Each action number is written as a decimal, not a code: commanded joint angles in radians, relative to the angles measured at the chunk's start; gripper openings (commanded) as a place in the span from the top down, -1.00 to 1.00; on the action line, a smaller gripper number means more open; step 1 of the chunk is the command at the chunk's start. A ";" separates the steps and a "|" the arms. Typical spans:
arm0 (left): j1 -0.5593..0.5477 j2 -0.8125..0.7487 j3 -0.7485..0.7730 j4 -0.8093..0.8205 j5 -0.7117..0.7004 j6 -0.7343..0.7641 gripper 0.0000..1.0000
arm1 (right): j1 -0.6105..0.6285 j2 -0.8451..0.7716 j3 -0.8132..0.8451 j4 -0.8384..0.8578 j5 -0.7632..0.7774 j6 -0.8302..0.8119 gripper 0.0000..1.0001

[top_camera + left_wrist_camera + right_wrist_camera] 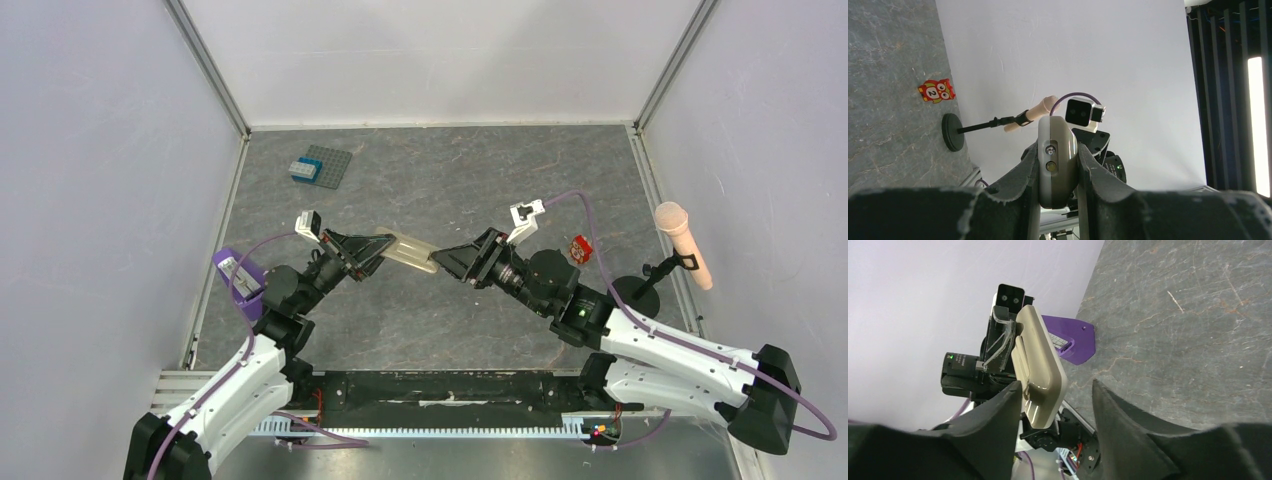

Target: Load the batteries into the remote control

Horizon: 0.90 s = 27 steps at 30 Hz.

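The remote control [412, 252] is a slim cream-white handset held in the air above the middle of the table, between the two arms. My left gripper [388, 246] is shut on its left end; in the left wrist view the remote control [1058, 150] is pinched edge-on between both black fingers of that gripper [1058, 167]. My right gripper [442, 261] is at the other end. In the right wrist view the remote control's [1040, 360] rounded end lies against the left finger [1003, 410], with a gap to the right finger, so that gripper [1056, 385] is open. No batteries are in view.
A grey studded plate [330, 170] with a blue brick [303, 169] lies at the back left. A red owl tile [580, 249] lies behind the right arm. A microphone on a stand [683, 243] stands by the right wall, a purple block [240, 270] at the left.
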 commanded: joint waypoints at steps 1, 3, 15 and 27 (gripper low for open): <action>-0.003 -0.015 0.036 0.035 0.012 0.017 0.96 | -0.001 -0.022 -0.001 0.026 0.002 -0.007 -0.22; -0.002 -0.018 0.042 0.011 0.012 0.040 0.96 | -0.001 -0.026 0.005 0.027 -0.004 -0.014 -0.38; -0.003 -0.028 0.099 -0.101 0.082 0.211 0.96 | -0.001 0.085 0.066 0.035 -0.100 -0.059 -0.54; -0.003 0.001 0.119 -0.110 0.167 0.292 0.96 | -0.001 0.134 0.078 0.061 -0.107 -0.065 -0.55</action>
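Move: The remote control is in the left gripper, its middle about 4 cm to the right of that hand and 1 cm back, level with it, with the battery-cover end pointing at the right gripper. From the right hand, the remote's middle lies some 6 cm to the left, 1 cm ahead and 1 cm lower. The left gripper's tips are about 10 cm left of the right hand and 2 cm ahead; the red owl block is on the table, roughly 31 cm to the right, 11 cm ahead and 27 cm below. Spread the right gripper's fingers from half open to about three-quarters, then bring them left and down, about 2.5 cm each way, over the free cover end of the remote, turning slightly counter-clockwise. Keep the left grip shut on the remote, roll that wrist some 10 degrees so its left side rises, and ease it about 1 cm each right, back and down to meet the right hand. ##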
